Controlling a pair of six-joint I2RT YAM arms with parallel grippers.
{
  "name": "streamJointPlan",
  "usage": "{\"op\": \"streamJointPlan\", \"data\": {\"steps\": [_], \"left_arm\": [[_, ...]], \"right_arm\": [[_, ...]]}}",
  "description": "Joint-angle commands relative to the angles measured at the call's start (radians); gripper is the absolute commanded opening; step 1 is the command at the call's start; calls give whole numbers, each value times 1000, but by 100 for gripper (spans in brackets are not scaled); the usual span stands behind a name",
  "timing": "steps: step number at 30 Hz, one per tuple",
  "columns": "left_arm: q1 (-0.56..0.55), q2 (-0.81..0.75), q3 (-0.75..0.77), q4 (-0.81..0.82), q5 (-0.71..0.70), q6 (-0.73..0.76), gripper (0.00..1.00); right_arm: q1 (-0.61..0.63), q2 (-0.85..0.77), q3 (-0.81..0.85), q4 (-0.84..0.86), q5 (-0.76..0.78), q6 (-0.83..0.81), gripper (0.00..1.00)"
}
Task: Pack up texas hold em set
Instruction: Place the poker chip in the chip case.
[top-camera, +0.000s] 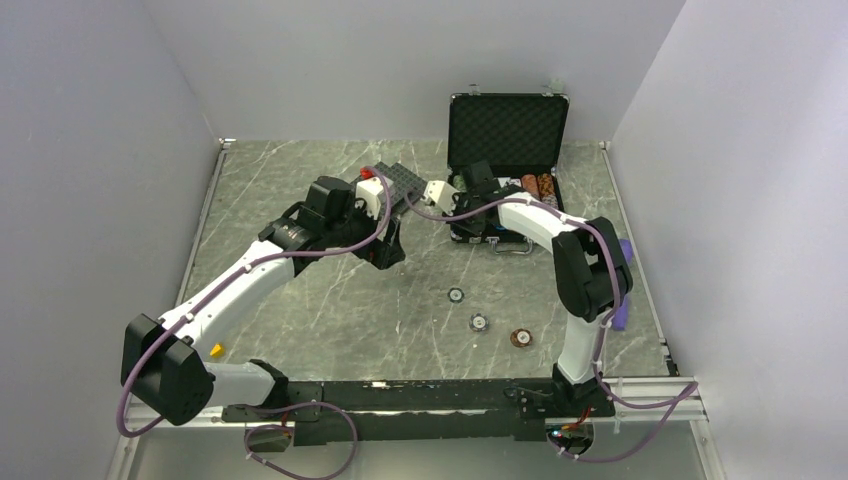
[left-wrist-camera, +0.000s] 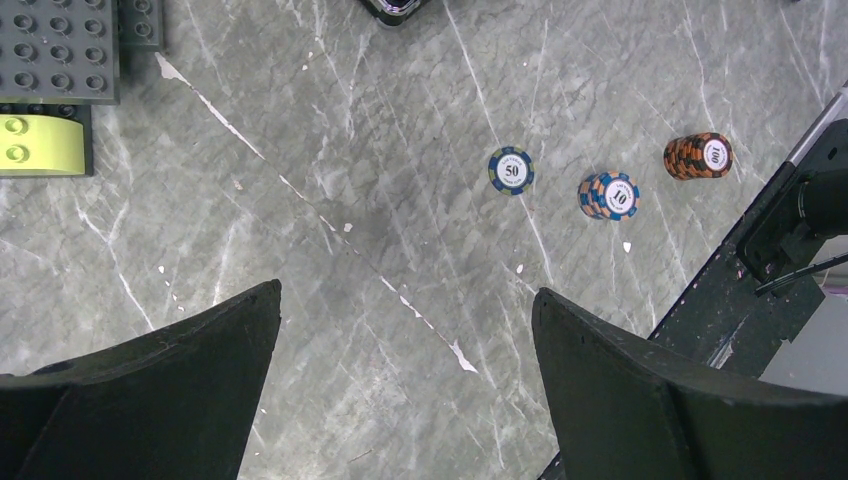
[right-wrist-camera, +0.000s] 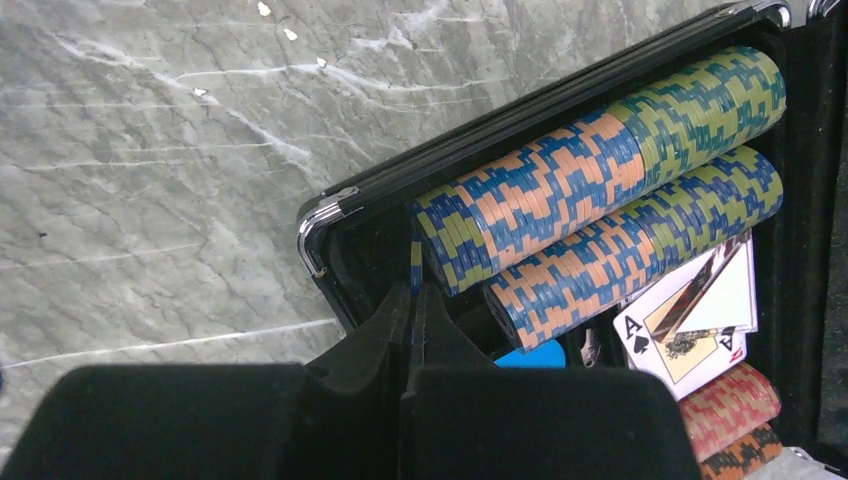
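The black silver-edged briefcase (top-camera: 508, 128) stands open at the back right, its rim (right-wrist-camera: 330, 215) close to my right gripper. Inside lie two long rows of blue, orange and green chips (right-wrist-camera: 600, 170), playing cards (right-wrist-camera: 700, 320), a blue disc (right-wrist-camera: 530, 356) and reddish chips (right-wrist-camera: 730, 405). My right gripper (right-wrist-camera: 415, 290) is shut on a thin blue-and-yellow poker chip (right-wrist-camera: 415, 262), held on edge at the left end of the rows. My left gripper (left-wrist-camera: 405, 295) hangs open over bare table. On the table lie a "50" chip (left-wrist-camera: 511, 170), a small "10" stack (left-wrist-camera: 610, 195) and an orange "100" stack (left-wrist-camera: 700, 156).
A dark grey studded plate (left-wrist-camera: 55, 50) with a yellow brick (left-wrist-camera: 40, 145) lies left of the case. A small yellow piece (top-camera: 216, 350) sits near the left arm's base, and a purple object (top-camera: 625, 250) lies by the right wall. The black base rail (left-wrist-camera: 730, 310) runs along the near edge.
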Motion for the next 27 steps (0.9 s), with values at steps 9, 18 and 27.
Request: {"op": "streamJointPlan", "data": {"steps": [9, 18, 27], "left_arm": [[0, -10, 14, 11, 36, 14, 99], [2, -4, 15, 11, 39, 12, 99], [1, -23, 7, 19, 34, 31, 98]], "right_arm": [[53, -19, -46, 169, 156, -78, 12], [56, -43, -76, 214, 191, -72, 30], [55, -118, -130, 286, 154, -28, 38]]}}
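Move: The right hand still holds the poker chip on edge at the near end of the chip case's leftmost channel. The free gap it goes to is about 1 cm ahead, 1 cm left and 2 cm below. The left chip row's middle is roughly 8 cm ahead and 1 cm left, the second row's 8 cm ahead and 3 cm right, and the blue button's 2 cm ahead and 7 cm right. From the left hand, the gap is some 13 cm ahead, 15 cm right and 15 cm lower. Down by about 1 cm goes the right hand, nearly in place over the channel's near end, while the wrist turns some 10 degrees, tilting the fingertips forward and to the right. On the way the shut fingers part to about a third open and let go of the chip in the gap in front of the left row, then the hand eases up by half a centimetre. ##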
